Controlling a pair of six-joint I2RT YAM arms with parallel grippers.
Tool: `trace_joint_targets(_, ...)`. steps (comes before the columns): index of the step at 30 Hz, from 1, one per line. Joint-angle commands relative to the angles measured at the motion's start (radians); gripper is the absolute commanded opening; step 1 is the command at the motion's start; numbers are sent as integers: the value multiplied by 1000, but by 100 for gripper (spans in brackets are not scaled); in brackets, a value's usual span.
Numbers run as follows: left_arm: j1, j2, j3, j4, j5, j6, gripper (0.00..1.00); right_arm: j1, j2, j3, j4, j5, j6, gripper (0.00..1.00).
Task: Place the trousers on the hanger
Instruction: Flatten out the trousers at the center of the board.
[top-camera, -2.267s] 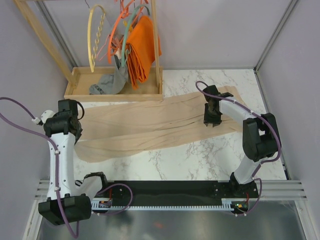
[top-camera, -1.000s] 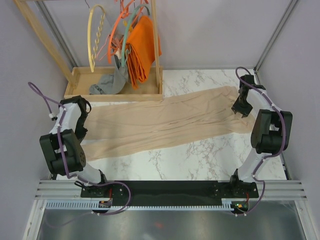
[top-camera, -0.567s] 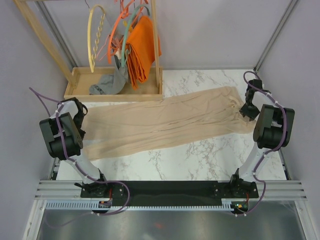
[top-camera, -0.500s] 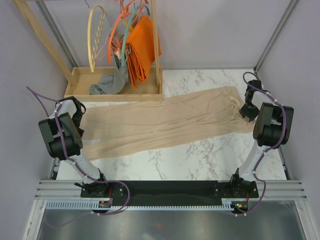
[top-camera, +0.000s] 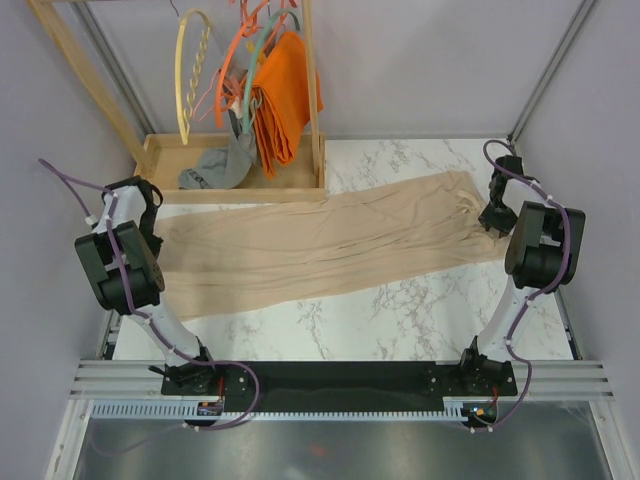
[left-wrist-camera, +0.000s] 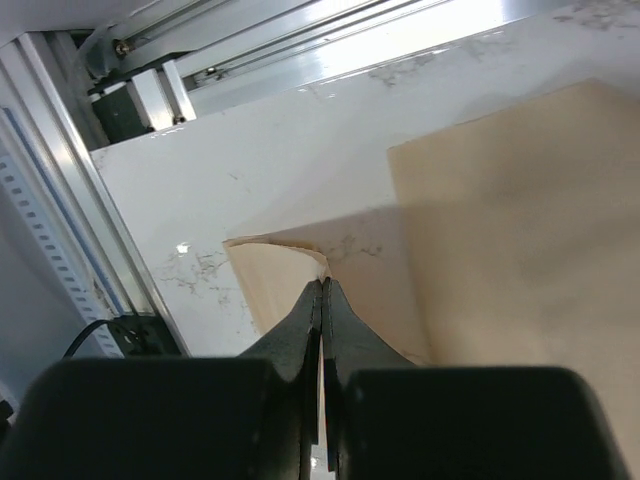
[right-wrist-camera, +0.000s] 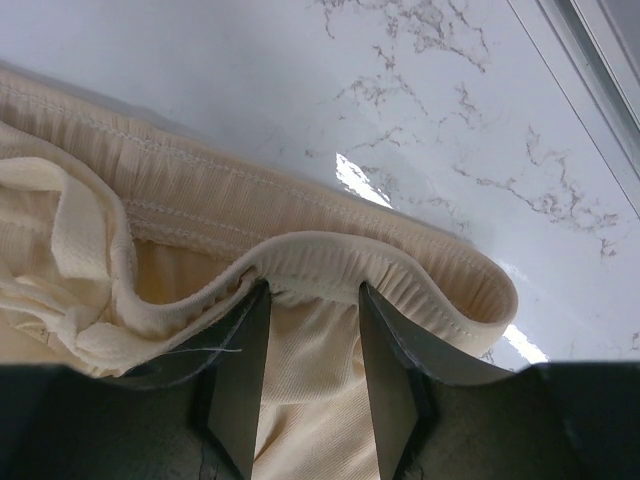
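Note:
The beige trousers (top-camera: 330, 240) lie stretched flat across the marble table, legs to the left and waist to the right. My left gripper (top-camera: 153, 228) is shut at the near leg's end; in the left wrist view its jaws (left-wrist-camera: 325, 283) pinch a lifted corner of the hem (left-wrist-camera: 275, 262). My right gripper (top-camera: 493, 218) is at the waist end. It is open (right-wrist-camera: 312, 290), both fingertips tucked under the raised waistband (right-wrist-camera: 400, 255), with a drawstring (right-wrist-camera: 80, 250) to the left. The pale yellow hanger (top-camera: 203, 62) with its twisted bar hangs on the rack at the back left.
A wooden rack with a tray base (top-camera: 160, 150) stands at the back left, holding an orange cloth (top-camera: 285, 95), orange hangers (top-camera: 232, 60) and a teal hanger (top-camera: 252, 60), and a grey garment (top-camera: 215, 165). Aluminium rails (left-wrist-camera: 300, 40) border the table's left edge.
The right arm has swung outward to the trousers' waist end, and the fabric now lies straighter. The left gripper shifted towards the back left; the right gripper settled at the waistband.

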Motion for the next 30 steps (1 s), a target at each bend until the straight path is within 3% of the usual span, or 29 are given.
trace_joint_targets(1, 6, 27, 66, 50, 58, 41, 2, -9, 36, 26, 7, -4, -6, 49)
trace_joint_targets(8, 8, 55, 50, 214, 244, 156, 4, -9, 42, 28, 7, -13, -12, 48)
trace_joint_targets(18, 6, 49, 66, 306, 317, 248, 16, -9, 46, 27, 12, -38, -20, 49)
trace_joint_targets(20, 6, 14, 40, 302, 311, 226, 35, -9, 45, 31, 12, -42, -21, 48)
trace_joint_targets(21, 8, -5, 28, 297, 310, 219, 58, -10, 45, 31, 12, -45, -23, 48)
trace_joint_targets(24, 6, -109, -26, 269, 305, 183, 99, -9, 43, 31, 10, -52, -26, 48)
trace_joint_targets(30, 8, -319, -199, 141, 290, 68, 100, -9, 46, 57, -14, -82, -3, 48)
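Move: My left fingers pinch the front corner of the near leg's cuff, a few centimetres off the board. The far leg's cuff, where this corner is going, lies about 8 cm ahead, roughly 1 cm to the left and 4 cm lower. The wooden tray sits some 22 cm ahead and 19 cm to the right. From my right hand, at the waistband, the far leg's cuff is about 87 cm to the left, level fore and aft. Still pinching the near leg's cuff corner, I carry it with my left hand about 8 cm forward and a little down onto the near edge of the far leg, swinging the fingertips some 20 degrees more forward and outward. There I open wide, let go, and draw back about 4 cm while rising and easing right. My right hand's half-open fingers stay in the waistband. ##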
